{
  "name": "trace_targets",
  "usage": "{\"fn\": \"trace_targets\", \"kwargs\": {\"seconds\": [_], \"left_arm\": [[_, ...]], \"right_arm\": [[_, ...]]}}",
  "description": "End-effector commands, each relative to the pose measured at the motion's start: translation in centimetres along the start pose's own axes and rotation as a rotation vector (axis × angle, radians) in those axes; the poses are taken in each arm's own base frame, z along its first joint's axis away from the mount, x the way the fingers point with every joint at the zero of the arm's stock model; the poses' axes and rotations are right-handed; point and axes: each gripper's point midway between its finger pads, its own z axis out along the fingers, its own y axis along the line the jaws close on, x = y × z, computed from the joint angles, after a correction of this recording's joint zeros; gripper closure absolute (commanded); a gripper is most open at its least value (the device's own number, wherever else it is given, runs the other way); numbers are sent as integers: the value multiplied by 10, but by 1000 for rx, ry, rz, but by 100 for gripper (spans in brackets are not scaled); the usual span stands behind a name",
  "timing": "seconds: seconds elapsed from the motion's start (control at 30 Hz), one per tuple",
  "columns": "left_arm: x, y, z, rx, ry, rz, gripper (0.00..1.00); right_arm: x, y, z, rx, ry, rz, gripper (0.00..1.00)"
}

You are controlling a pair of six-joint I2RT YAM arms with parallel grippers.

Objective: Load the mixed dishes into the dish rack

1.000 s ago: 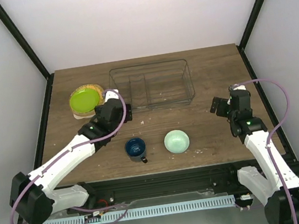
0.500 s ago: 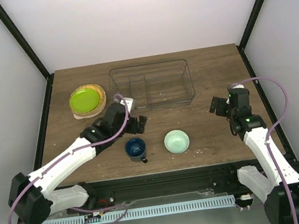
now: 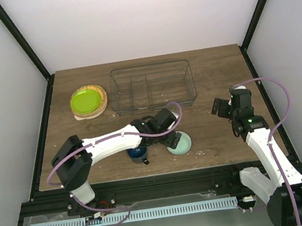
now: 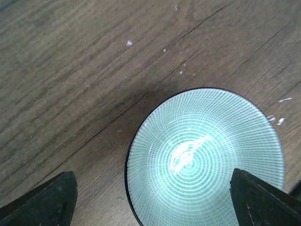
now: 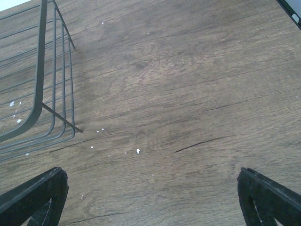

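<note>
The pale mint bowl point(image 3: 181, 143) sits upright near the table's front; in the left wrist view it point(image 4: 202, 155) fills the lower right. My left gripper point(image 3: 172, 138) hovers over it, open and empty, one fingertip point(image 4: 51, 200) left of the bowl, the other over its right side. The dark blue mug point(image 3: 136, 150) stands just left, partly under my left arm. The lime-green plate point(image 3: 87, 100) lies on a tan plate at the back left. The dark grey wire dish rack point(image 3: 152, 86) stands at the back centre; its corner shows in the right wrist view point(image 5: 37, 94). My right gripper point(image 3: 218, 107) is open, empty, above bare wood.
White crumbs dot the wood near the rack corner point(image 5: 138, 150) and around the bowl point(image 4: 129, 43). A black frame borders the table at the front, left and right. The left arm stretches across the front middle of the table.
My left arm has swung right, from beside the green plate across the mug to above the mint bowl. The right arm has barely moved.
</note>
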Motion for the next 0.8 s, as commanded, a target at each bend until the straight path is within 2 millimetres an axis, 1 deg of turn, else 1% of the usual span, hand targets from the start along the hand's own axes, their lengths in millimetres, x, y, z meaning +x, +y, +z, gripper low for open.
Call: {"fn": "trace_targets", "kwargs": {"seconds": [0.0, 0.2, 0.27, 0.33, 0.43, 0.47, 0.6, 0.67, 0.77], "left_arm": [[12, 1, 14, -26, 77, 10, 10], [32, 7, 42, -79, 160, 15, 13], [35, 6, 48, -74, 173, 17, 19], [35, 4, 51, -66, 179, 17, 30], [35, 3, 52, -60, 183, 18, 55], [35, 3, 52, -61, 184, 19, 64], [34, 2, 50, -61, 183, 18, 90], [32, 1, 47, -55, 174, 14, 100], [24, -4, 38, -21, 138, 12, 100]], "right_arm": [[-21, 7, -14, -19, -47, -3, 0], [-17, 8, -13, -23, -40, -2, 0], [-17, 7, -13, -22, -41, -2, 0], [-16, 7, -12, -22, -38, -4, 0], [-17, 8, -12, -23, -41, -7, 0], [-18, 8, -12, -23, -43, -6, 0], [-17, 8, -12, -26, -42, -5, 0], [-16, 8, -11, -26, -39, -6, 0], [-15, 8, -11, -28, -37, -6, 0]]}}
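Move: The mint bowl's middle is about 4 cm to the left gripper's right, 3 cm back and some 8 cm below, so the bowl's left rim lies almost straight under the open fingers. The dark blue mug stands about 17 cm to the left of the bowl and 2 cm nearer the base. The dish rack's middle is roughly 25 cm ahead of this gripper and 4 cm left. From the right gripper, the bowl lies around 20 cm left, 11 cm back and 14 cm down. Bring the left gripper nearly straight down about 7 cm onto the bowl's left rim, tipping the fingers some 10 degrees steeper. Shut them late in the descent to pinch the bowl wall, then rise about 2 cm with it, easing slightly to the right. ##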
